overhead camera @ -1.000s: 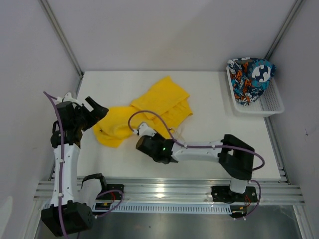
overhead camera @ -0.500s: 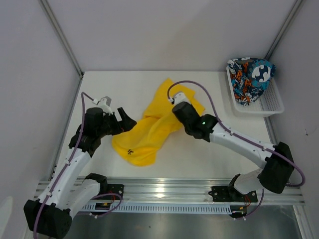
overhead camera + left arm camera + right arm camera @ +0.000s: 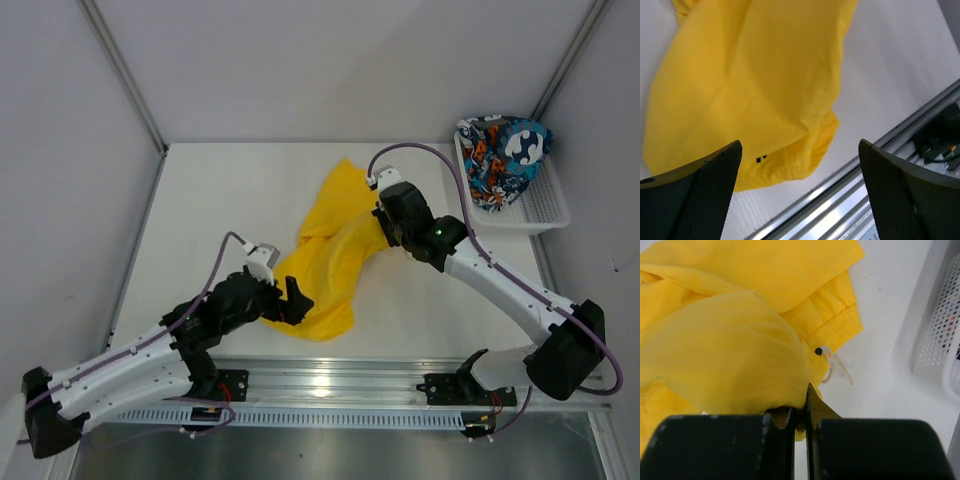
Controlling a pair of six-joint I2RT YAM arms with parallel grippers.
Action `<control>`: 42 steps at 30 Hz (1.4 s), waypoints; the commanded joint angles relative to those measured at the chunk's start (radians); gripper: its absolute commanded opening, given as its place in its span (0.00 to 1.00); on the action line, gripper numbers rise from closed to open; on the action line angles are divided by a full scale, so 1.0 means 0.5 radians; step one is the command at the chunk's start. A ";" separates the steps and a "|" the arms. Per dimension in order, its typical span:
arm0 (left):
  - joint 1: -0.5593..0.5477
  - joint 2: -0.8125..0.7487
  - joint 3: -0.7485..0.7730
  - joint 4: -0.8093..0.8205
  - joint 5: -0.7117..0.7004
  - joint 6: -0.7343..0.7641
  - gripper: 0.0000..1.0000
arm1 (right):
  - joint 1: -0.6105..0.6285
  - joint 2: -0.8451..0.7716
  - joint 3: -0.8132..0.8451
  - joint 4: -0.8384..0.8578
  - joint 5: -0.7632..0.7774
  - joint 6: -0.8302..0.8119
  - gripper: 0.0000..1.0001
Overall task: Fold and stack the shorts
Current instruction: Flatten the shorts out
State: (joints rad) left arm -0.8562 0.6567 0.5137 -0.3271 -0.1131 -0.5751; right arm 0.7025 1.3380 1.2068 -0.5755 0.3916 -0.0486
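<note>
The yellow shorts (image 3: 335, 250) lie crumpled in the middle of the table, one part lifted at the right. My right gripper (image 3: 383, 222) is shut on a fold of the yellow cloth (image 3: 740, 365), next to the waistband and its white drawstring (image 3: 836, 366). My left gripper (image 3: 292, 303) is open and empty beside the shorts' near hem (image 3: 790, 165), close to the table's front edge. The printed teal, orange and black shorts (image 3: 500, 155) lie bunched in the white mesh basket (image 3: 545, 212) at the back right.
The metal rail (image 3: 330, 385) runs along the table's front edge, also in the left wrist view (image 3: 920, 130). The basket wall (image 3: 940, 330) stands close to the right of my right gripper. Grey walls enclose the table.
My left arm has swung forward and right to the shorts' near hem. My right gripper has carried the yellow cloth further back and right, and the shorts have shifted with it.
</note>
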 commanded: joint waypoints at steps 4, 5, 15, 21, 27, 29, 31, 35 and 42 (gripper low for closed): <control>-0.612 0.294 0.046 0.139 -0.528 -0.141 0.95 | -0.061 0.070 0.127 -0.006 -0.102 0.039 0.00; -0.677 0.361 0.080 0.130 -0.644 -0.175 0.93 | -0.058 0.079 0.130 -0.006 -0.108 0.039 0.00; -0.812 0.953 0.246 -0.036 -0.894 -0.396 0.81 | -0.064 0.091 0.105 0.025 -0.170 0.070 0.00; -0.809 1.227 0.323 -0.042 -0.869 -0.436 0.75 | -0.064 0.088 0.105 0.043 -0.203 0.076 0.00; -0.806 1.362 0.362 -0.106 -0.878 -0.568 0.67 | -0.067 0.100 0.105 0.053 -0.200 0.073 0.00; -0.782 1.368 0.353 -0.119 -0.863 -0.599 0.66 | -0.067 0.100 0.105 0.056 -0.197 0.073 0.00; -0.736 1.350 0.295 -0.055 -0.808 -0.568 0.62 | -0.067 0.100 0.099 0.056 -0.200 0.070 0.00; -0.668 1.282 0.166 0.093 -0.667 -0.534 0.47 | -0.073 0.100 0.096 0.059 -0.203 0.070 0.00; -0.589 1.251 0.123 0.173 -0.578 -0.485 0.00 | -0.101 0.107 0.099 0.092 -0.203 0.085 0.00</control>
State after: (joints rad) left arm -1.1793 1.3117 0.5747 -0.2924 -0.4248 -0.8291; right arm 0.6628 1.3846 1.2209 -0.5850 0.2970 -0.0181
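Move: The near edge of the shorts, just under the draped fold, lies about 3 cm back, 3 cm right and 13 cm below the open left gripper. The corner still clamped in the right gripper hangs some 14 cm ahead and 19 cm right of the left hand; the table's near edge runs about 11 cm behind it, straight back and 14 cm below. From the right gripper the near edge is about 17 cm back, 16 cm left and 19 cm below. Bring the left gripper down about 13 cm onto the near edge of the shorts, first slanting some 4 cm back and right, then sinking almost straight. Tip the fingers steeper towards the table, by some 30 degrees, closing them gradually and shutting them at the bottom to pinch the cloth beneath the fold. Keep the right gripper shut on its corner, easing it barely 2 cm down before holding. ##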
